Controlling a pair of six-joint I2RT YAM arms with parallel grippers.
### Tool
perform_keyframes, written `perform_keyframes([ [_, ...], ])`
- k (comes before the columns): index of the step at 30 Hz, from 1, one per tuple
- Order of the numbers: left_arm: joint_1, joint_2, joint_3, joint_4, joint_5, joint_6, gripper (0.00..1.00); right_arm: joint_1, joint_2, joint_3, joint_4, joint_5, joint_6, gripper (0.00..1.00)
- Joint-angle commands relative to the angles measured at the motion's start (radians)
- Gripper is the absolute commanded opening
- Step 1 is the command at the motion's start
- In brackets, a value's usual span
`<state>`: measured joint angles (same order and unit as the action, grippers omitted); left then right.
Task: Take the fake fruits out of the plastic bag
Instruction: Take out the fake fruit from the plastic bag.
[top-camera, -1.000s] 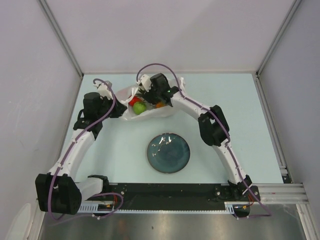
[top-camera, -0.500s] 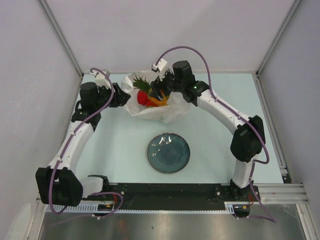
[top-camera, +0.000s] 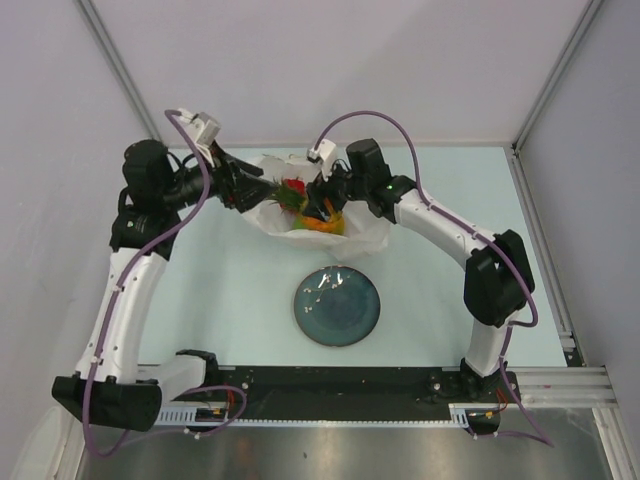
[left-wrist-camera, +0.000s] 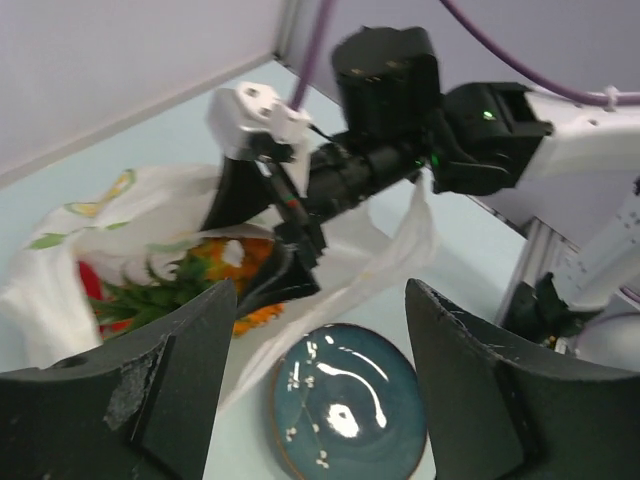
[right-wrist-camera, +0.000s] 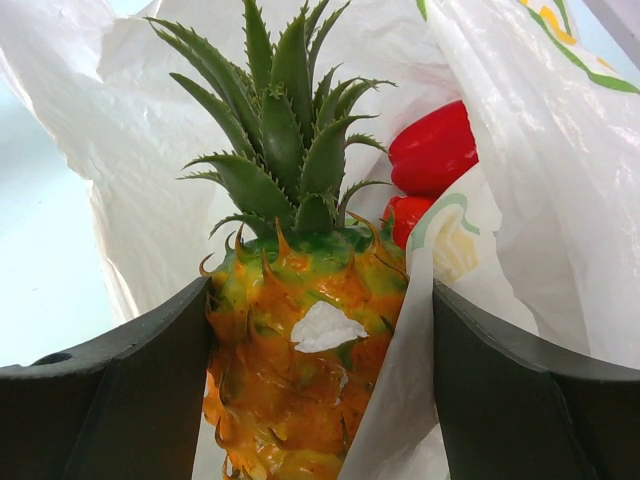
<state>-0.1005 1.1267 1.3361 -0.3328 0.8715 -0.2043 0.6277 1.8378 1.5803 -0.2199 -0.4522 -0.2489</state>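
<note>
The plastic bag (top-camera: 365, 232) lies crumpled and open at the back of the table, white with faint prints (right-wrist-camera: 130, 120) (left-wrist-camera: 90, 215). An orange-yellow pineapple (right-wrist-camera: 300, 340) with a green crown fills the gap of my right gripper (right-wrist-camera: 320, 300). One finger touches it and a fold of the bag is pressed against the other. From above, the pineapple (top-camera: 322, 222) sits in the bag's mouth under that gripper (top-camera: 322, 208). Red fruits (right-wrist-camera: 435, 150) (top-camera: 293, 186) lie behind the crown. My left gripper (top-camera: 255, 190) (left-wrist-camera: 320, 400) hangs open beside the bag's left edge, holding nothing.
A dark blue-grey round plate (top-camera: 336, 306) (left-wrist-camera: 345, 410) sits in front of the bag, nearer the arm bases. Grey walls close the table at the back and both sides. The right arm's wrist (left-wrist-camera: 400, 100) reaches over the bag.
My left gripper has let go of the bag, opened and moved up. The right gripper has shifted within the bag's mouth; the bag has slumped flatter and wider.
</note>
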Motion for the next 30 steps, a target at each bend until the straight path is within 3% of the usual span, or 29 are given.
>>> perform_keyframes([
  [1,-0.056,0.042,-0.040,-0.043,0.034,0.037,0.74,-0.014,-0.064,-0.006,0.062,-0.051,0.042,0.47],
  [7,-0.107,0.172,0.061,-0.100,-0.074,0.095,0.69,-0.031,-0.101,-0.028,0.070,-0.095,0.069,0.46],
  [11,-0.107,0.255,0.167,-0.213,-0.257,0.200,0.65,-0.039,-0.123,-0.040,0.077,-0.106,0.077,0.46],
  [15,-0.107,0.300,0.213,-0.250,-0.313,0.246,0.58,-0.039,-0.141,-0.049,0.083,-0.103,0.082,0.46],
  [22,-0.110,0.295,0.184,-0.258,-0.367,0.302,0.54,-0.045,-0.149,-0.055,0.083,-0.103,0.074,0.47],
  [30,-0.140,0.303,0.158,-0.256,-0.333,0.307,0.43,-0.046,-0.150,-0.054,0.093,-0.098,0.086,0.47],
])
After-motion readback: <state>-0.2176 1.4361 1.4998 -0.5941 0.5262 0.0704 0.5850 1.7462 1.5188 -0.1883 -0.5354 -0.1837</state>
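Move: The left hand is empty and open, high up; the pineapple it heads for lies about 10 cm ahead, 8 cm to its right and some 19 cm below, its leafy crown turned this way. The right hand already holds the pineapple and a fold of the bag, the fruit's middle some 2 cm left of that hand and 2 cm below, level fore and aft. From the left hand, the red pepper is 20 cm ahead, 3 cm right, and the plate 9 cm back, 12 cm right, both well below. The left hand swoops down about 10 cm and forward about 8 cm, swinging briefly out to the right and back, to bring its fingertips up to the pineapple's crown; its left side rolls up some 20 degrees, its fingers tip a little downward, and their wide gap narrows by over a third. The right hand keeps its grip on the pineapple and the bag fold, raising them slowly by roughly 3 cm while easing slightly to the right. ##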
